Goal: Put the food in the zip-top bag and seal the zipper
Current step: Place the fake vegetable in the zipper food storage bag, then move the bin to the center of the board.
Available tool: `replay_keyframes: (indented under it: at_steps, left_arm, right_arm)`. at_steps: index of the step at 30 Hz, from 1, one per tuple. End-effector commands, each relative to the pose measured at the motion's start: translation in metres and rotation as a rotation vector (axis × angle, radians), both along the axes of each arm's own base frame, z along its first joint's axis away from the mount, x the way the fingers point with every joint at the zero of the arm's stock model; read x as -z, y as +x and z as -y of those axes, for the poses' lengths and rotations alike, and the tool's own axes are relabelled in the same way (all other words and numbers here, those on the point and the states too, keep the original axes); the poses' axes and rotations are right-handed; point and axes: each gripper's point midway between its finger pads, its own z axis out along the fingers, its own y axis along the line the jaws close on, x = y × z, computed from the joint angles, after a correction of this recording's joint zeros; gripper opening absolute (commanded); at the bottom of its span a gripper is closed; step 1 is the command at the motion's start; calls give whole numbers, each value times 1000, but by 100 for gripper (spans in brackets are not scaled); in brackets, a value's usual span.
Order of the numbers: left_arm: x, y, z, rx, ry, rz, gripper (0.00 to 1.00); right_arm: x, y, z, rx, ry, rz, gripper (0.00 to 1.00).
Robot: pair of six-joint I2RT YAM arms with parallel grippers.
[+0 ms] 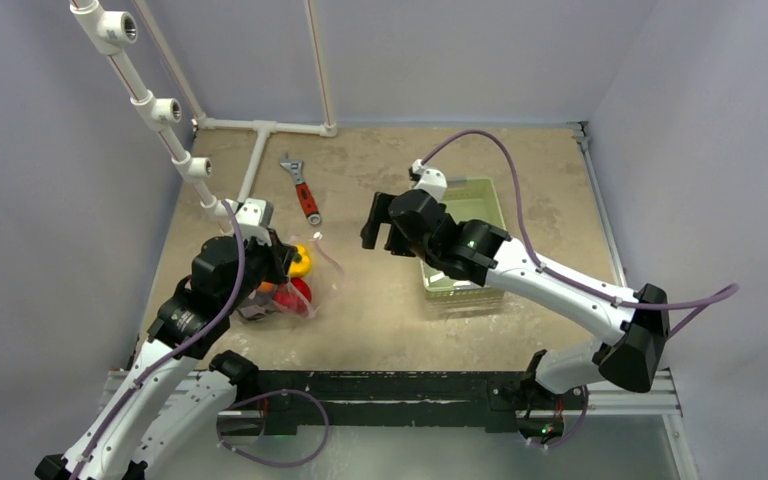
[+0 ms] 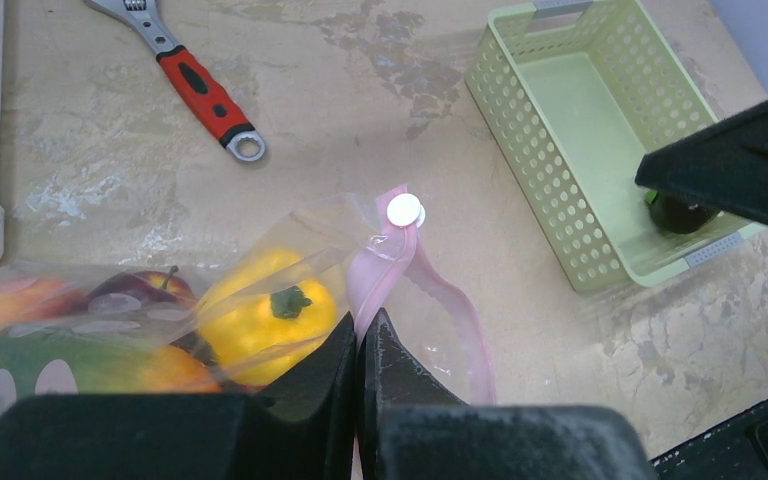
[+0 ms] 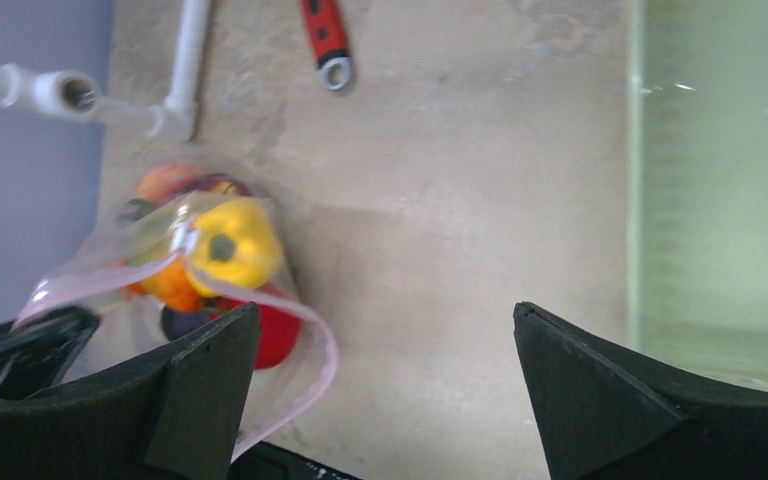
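Note:
The clear zip-top bag (image 1: 295, 285) lies at the left of the table, mouth facing right. Inside it show the food pieces: a yellow pepper (image 2: 270, 315), a red tomato (image 3: 275, 335), an orange piece and a dark one. My left gripper (image 2: 362, 330) is shut on the pink zipper (image 2: 390, 270) at the near end of the mouth; the rest of the strip gapes in a loop. My right gripper (image 3: 385, 330) hangs open and empty over bare table between bag and basket. A dark round piece (image 2: 678, 212) lies in the basket.
A pale green mesh basket (image 1: 480, 200) stands right of centre, partly under my right arm. A red-handled wrench (image 1: 303, 190) lies at the back. White pipes (image 1: 260, 150) run along the back and left edge.

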Motion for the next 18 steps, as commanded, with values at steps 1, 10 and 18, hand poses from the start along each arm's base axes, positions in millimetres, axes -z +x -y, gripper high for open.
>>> replay_keyframes:
  at_steps: [1,10,18]
  left_arm:
    - [-10,2,5,16,-28,36,0]
    - [-10,2,6,26,-29,35,0]
    - [-11,2,7,29,-31,38,0]
  right_arm:
    - [16,10,51,199,-46,-64,99]
    - [64,26,112,438,-155,-164,99]
    - [85,31,128,482,-177,-203,99]
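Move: The last fake vegetable, a dark round one, lies at the near end of the green basket, about 23 cm to the right hand's right, 3 cm farther out and some 21 cm below it. The basket's middle is roughly 19 cm right and 10 cm ahead, equally low. The yellow pepper in the bag stands about 17 cm left, 3 cm ahead and 18 below. From the left hand that dark vegetable is some 39 cm right, 6 ahead and 19 below. Rightward and down swings the right arm, empty, about 12 cm across and 8 cm lower, away from the filled bag and over the basket's left side towards the dark vegetable, slowing towards the end. The hand turns some 25 degrees clockwise while its fingers tip steeper and stay wide open. The left fingers stay shut on the bag's pink zipper rim. ##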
